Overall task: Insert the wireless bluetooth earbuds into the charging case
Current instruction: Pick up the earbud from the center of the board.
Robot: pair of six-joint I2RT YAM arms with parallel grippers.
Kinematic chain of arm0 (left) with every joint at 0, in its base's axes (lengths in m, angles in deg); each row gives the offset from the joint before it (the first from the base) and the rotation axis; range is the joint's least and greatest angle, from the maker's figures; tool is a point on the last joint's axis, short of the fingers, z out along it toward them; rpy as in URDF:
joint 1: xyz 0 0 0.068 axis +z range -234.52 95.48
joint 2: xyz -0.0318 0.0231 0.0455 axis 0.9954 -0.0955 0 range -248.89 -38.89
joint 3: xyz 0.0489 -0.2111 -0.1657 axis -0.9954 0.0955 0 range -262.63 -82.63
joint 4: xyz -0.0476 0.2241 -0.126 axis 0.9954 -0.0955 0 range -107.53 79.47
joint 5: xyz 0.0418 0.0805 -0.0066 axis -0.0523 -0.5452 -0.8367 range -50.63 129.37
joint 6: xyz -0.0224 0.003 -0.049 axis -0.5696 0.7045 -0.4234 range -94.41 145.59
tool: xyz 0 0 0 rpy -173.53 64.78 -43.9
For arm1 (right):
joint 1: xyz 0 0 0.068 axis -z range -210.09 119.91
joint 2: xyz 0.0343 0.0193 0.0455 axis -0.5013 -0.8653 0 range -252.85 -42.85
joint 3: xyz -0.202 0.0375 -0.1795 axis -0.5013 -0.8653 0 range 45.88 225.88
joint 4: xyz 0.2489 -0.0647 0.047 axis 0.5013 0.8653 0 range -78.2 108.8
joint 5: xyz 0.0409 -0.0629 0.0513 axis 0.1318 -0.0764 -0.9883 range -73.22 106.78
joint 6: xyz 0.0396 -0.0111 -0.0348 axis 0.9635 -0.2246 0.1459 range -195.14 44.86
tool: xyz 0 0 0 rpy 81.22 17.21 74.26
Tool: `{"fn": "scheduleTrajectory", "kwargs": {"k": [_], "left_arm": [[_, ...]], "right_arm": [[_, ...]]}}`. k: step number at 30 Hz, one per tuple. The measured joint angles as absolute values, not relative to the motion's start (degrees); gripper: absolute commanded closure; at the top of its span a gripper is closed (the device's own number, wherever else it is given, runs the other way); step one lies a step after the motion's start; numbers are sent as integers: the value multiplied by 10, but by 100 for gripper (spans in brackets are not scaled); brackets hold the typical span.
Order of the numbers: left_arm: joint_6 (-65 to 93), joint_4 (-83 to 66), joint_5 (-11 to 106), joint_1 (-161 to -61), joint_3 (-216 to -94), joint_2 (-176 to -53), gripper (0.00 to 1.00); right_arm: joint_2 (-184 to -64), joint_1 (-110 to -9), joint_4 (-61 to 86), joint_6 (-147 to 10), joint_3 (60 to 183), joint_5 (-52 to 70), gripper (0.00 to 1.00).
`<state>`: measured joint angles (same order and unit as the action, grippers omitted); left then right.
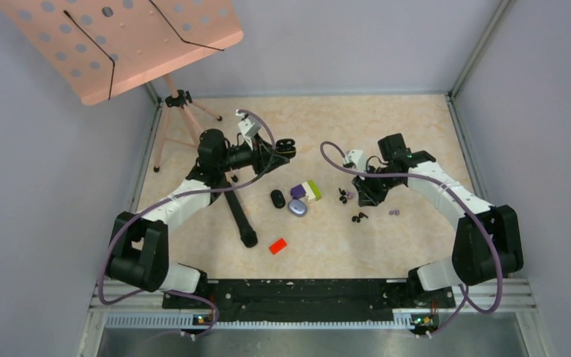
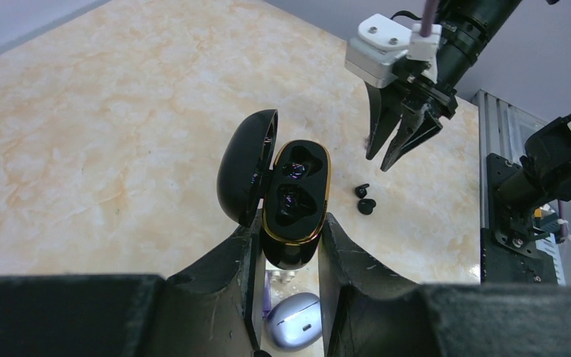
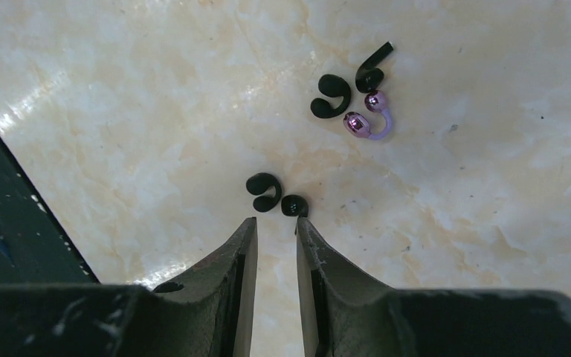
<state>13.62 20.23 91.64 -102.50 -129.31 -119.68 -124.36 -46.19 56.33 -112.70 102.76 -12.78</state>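
My left gripper [image 2: 290,223] is shut on an open black charging case [image 2: 295,195] with a gold rim. The case is held above the table, its lid [image 2: 244,167] swung to the left and both wells showing. My right gripper [image 3: 275,221] hovers low over the table. Its jaws stand a narrow gap apart with nothing between them. Two small black earbuds [image 3: 275,197] lie just beyond its fingertips. Farther off lies a cluster of two black buds [image 3: 331,97] and a pale purple one [image 3: 368,119]. Another purple bud [image 1: 394,212] lies to the right.
A closed purple case [image 1: 298,207], a closed black case [image 1: 277,198] and a purple-green-white block [image 1: 310,190] sit mid-table. A red block [image 1: 277,245] lies nearer the front. A black tripod leg [image 1: 238,216] and a pink music stand [image 1: 119,41] occupy the left.
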Motion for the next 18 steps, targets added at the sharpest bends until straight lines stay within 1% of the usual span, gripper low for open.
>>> {"fn": "scheduleTrajectory", "kwargs": {"k": [5,12,18], "left_arm": [[133,184,903,-1014,-1285,-1195,100],[132,172,896,-1008,-1281,-1192,100],[132,163,894,-1005,-1281,-1186,100]], "right_arm": [[-1252,-478,556,-1161,1018,-102,74],[-1295,-489,541,-1181,1014,-71,75],[-1332,-497,534,-1186,1014,-55,73]]}}
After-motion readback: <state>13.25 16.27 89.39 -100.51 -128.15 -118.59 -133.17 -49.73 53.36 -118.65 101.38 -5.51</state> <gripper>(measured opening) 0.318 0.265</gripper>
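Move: Almost straight below the right hand, about 8 cm down and only 1 cm ahead and 1 cm to its left, lies the stemmed black earbud. The black ear clip beside it is level with the hand and about 3 cm to its left. The purple clip lies some 7 cm ahead and 4 cm left, the farther black clip 6 cm ahead and 6 cm left. From the left hand, the stemmed earbud is about 22 cm right, 7 cm back and 22 cm below. Sinking about 5 cm almost straight down towards the stemmed black earbud, the right hand tips its fingers some 10 degrees steeper and turns slightly counter-clockwise, its fingers staying slightly open. The left hand, still gripping the open case, eases about 2 cm left and down, then slows to near rest. ##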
